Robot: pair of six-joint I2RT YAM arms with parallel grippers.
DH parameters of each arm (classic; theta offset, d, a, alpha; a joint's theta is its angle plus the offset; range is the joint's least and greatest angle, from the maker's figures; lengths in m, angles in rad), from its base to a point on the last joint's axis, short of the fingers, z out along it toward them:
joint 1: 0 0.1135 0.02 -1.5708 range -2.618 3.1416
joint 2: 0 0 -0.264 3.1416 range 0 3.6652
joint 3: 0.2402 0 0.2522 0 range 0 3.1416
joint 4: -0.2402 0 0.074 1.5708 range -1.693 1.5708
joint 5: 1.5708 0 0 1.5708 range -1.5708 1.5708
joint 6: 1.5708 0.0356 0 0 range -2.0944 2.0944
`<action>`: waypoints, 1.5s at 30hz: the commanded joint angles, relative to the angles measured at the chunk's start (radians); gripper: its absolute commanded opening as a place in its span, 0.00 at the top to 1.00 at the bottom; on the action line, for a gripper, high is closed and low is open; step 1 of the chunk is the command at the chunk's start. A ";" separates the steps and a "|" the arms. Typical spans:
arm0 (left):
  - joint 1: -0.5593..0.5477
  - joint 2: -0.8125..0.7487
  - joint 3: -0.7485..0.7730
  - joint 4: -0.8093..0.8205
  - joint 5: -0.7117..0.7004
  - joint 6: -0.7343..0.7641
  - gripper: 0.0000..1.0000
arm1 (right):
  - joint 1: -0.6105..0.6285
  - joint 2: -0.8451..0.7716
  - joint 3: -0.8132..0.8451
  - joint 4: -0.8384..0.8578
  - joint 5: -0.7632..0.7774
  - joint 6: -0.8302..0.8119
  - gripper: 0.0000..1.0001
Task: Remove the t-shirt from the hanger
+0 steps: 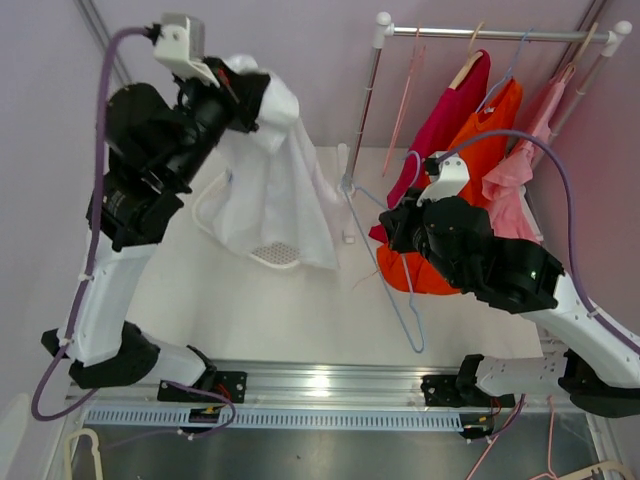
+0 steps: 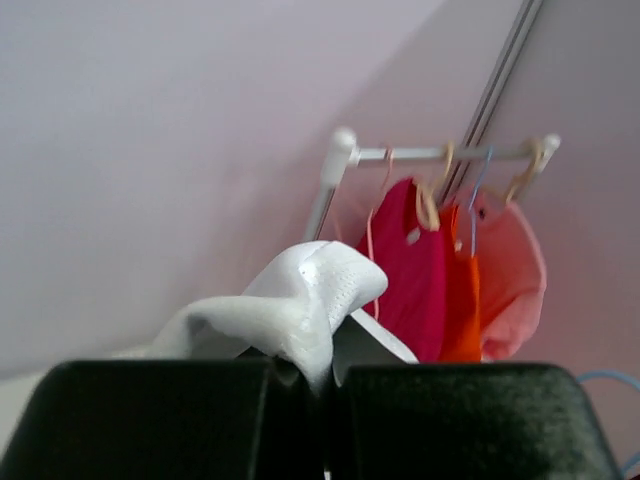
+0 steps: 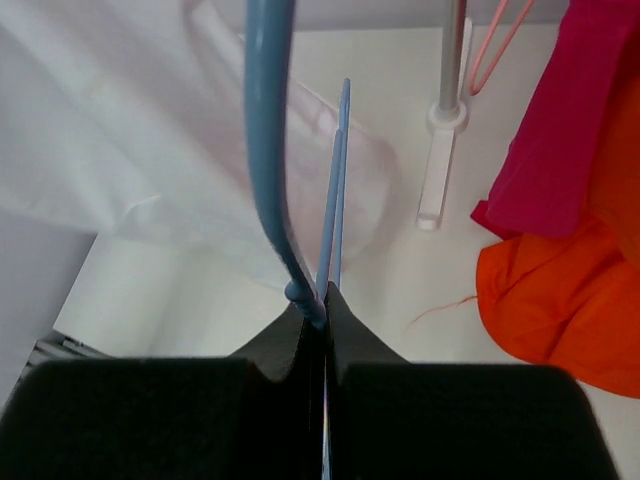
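A white t-shirt (image 1: 270, 190) hangs from my left gripper (image 1: 255, 100), which is raised high at the back left and shut on a bunched fold of it (image 2: 300, 300). My right gripper (image 1: 392, 225) is shut on a thin blue wire hanger (image 1: 412, 310) near the table's middle. In the right wrist view the hanger (image 3: 265, 150) rises from the shut jaws in front of the white shirt (image 3: 120, 130). The hanger's far end is bare, just clear of the shirt's right edge.
A white clothes rack (image 1: 500, 35) at the back right carries magenta (image 1: 440, 130), orange (image 1: 490, 130) and pink (image 1: 520, 180) garments and an empty pink hanger (image 1: 405, 100). Its foot (image 1: 348, 185) stands just right of the shirt. Loose hangers lie at the bottom corners (image 1: 590, 470).
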 commanded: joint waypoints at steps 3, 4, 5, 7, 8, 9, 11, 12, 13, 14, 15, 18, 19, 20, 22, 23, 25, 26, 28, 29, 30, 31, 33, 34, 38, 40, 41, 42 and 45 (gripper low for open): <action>0.110 0.105 0.227 0.026 0.145 0.046 1.00 | -0.001 -0.024 -0.020 0.222 0.176 -0.127 1.00; 0.140 0.097 0.215 0.041 0.175 0.019 0.99 | -0.012 -0.015 -0.011 0.230 0.187 -0.136 1.00; 0.171 0.095 0.184 0.056 0.183 0.003 0.99 | -0.021 0.009 0.003 0.226 0.190 -0.141 1.00; 0.179 0.103 0.164 0.067 0.183 0.015 1.00 | -0.050 0.034 0.049 0.224 0.199 -0.155 1.00; 0.180 0.115 0.163 0.061 0.183 0.027 0.99 | -0.058 0.046 0.063 0.221 0.205 -0.159 1.00; 0.182 0.120 0.152 0.058 0.181 0.031 0.99 | -0.067 0.068 0.083 0.224 0.211 -0.163 1.00; 0.203 0.121 0.117 0.072 0.168 0.028 0.99 | -0.095 0.083 0.092 0.241 0.221 -0.184 1.00; 0.216 0.120 0.085 0.092 0.166 0.020 1.00 | -0.110 0.100 0.097 0.252 0.219 -0.189 1.00; 0.234 0.124 0.071 0.098 0.186 0.011 0.99 | -0.128 0.109 0.110 0.252 0.211 -0.186 1.00; 0.280 0.132 0.063 0.100 0.232 -0.029 0.99 | -0.176 0.120 0.119 0.252 0.175 -0.186 1.00; 0.303 0.166 0.081 0.093 0.267 -0.052 0.99 | -0.202 0.129 0.129 0.252 0.144 -0.183 1.00; 0.371 0.236 0.147 0.063 0.333 -0.092 0.99 | -0.280 0.175 0.172 0.267 0.080 -0.179 1.00; 0.378 0.252 0.155 0.060 0.332 -0.091 0.99 | -0.296 0.207 0.184 0.272 0.075 -0.182 1.00; 0.400 0.262 0.167 0.058 0.333 -0.095 0.99 | -0.308 0.224 0.211 0.278 0.070 -0.189 1.00; 0.426 0.294 0.175 0.058 0.341 -0.112 1.00 | -0.348 0.267 0.253 0.299 0.050 -0.216 1.00; 0.455 0.304 0.176 0.058 0.335 -0.117 0.99 | -0.359 0.322 0.279 0.299 0.047 -0.227 1.00; 0.508 0.331 0.185 0.049 0.319 -0.118 0.99 | -0.401 0.384 0.392 0.276 0.006 -0.244 1.00; 0.528 0.339 0.186 0.044 0.312 -0.127 0.99 | -0.412 0.440 0.426 0.278 -0.011 -0.251 1.00; 0.570 0.351 0.160 0.017 0.330 -0.167 0.99 | -0.454 0.497 0.530 0.278 -0.055 -0.273 1.00; 0.590 0.342 0.108 0.015 0.338 -0.202 0.99 | -0.467 0.529 0.569 0.272 -0.065 -0.282 1.00; 0.590 0.330 0.030 0.018 0.320 -0.213 0.99 | -0.480 0.592 0.651 0.267 -0.069 -0.290 1.00; 0.588 0.313 -0.010 0.023 0.315 -0.222 0.99 | -0.506 0.626 0.694 0.261 -0.082 -0.297 1.00; 0.573 0.261 -0.208 0.009 0.281 -0.279 0.99 | -0.533 0.724 0.782 0.241 -0.109 -0.305 1.00; 0.569 0.247 -0.244 -0.038 0.254 -0.305 0.99 | -0.546 0.755 0.858 0.236 -0.123 -0.310 1.00; 0.547 0.135 -0.556 -0.034 0.255 -0.373 1.00 | -0.596 0.846 0.948 0.265 -0.152 -0.324 1.00; 0.538 0.053 -0.702 0.020 0.270 -0.380 0.99 | -0.610 0.850 0.934 0.298 -0.154 -0.325 1.00; 0.536 0.034 -0.780 0.050 0.279 -0.403 1.00 | -0.618 0.853 0.916 0.330 -0.155 -0.331 1.00; 0.536 0.022 -0.834 0.057 0.286 -0.423 0.99 | -0.630 0.855 0.907 0.342 -0.158 -0.336 1.00; 0.539 0.038 -0.900 0.072 0.350 -0.472 0.99 | -0.652 0.855 0.864 0.405 -0.186 -0.356 1.00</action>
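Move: My left hand holds the white t-shirt high up. The white basket's middle is about 55 cm below it, some 12 cm ahead and 6 cm to the left; the rack's foot is 17 cm ahead and 14 cm right, equally low. From my right hand, holding the bare blue hanger, the rail spot is roughly 40 cm ahead, 4 cm right and 14 cm up, the pink hanger at 40 cm ahead, 6 right and 9 up, the red garment at 32 ahead, 14 right and 10 below. After a small lift I swing my left hand forward and left over the basket, then drop it fast while drawing it back, ending about 40 cm lower with the fingers tipped down some 60 degrees and still pinching the shirt. Meanwhile my right hand keeps its grip on the blue hanger and carries it about 30 cm forward and slightly up to the rail's left end, turning clockwise to face it squarely. ##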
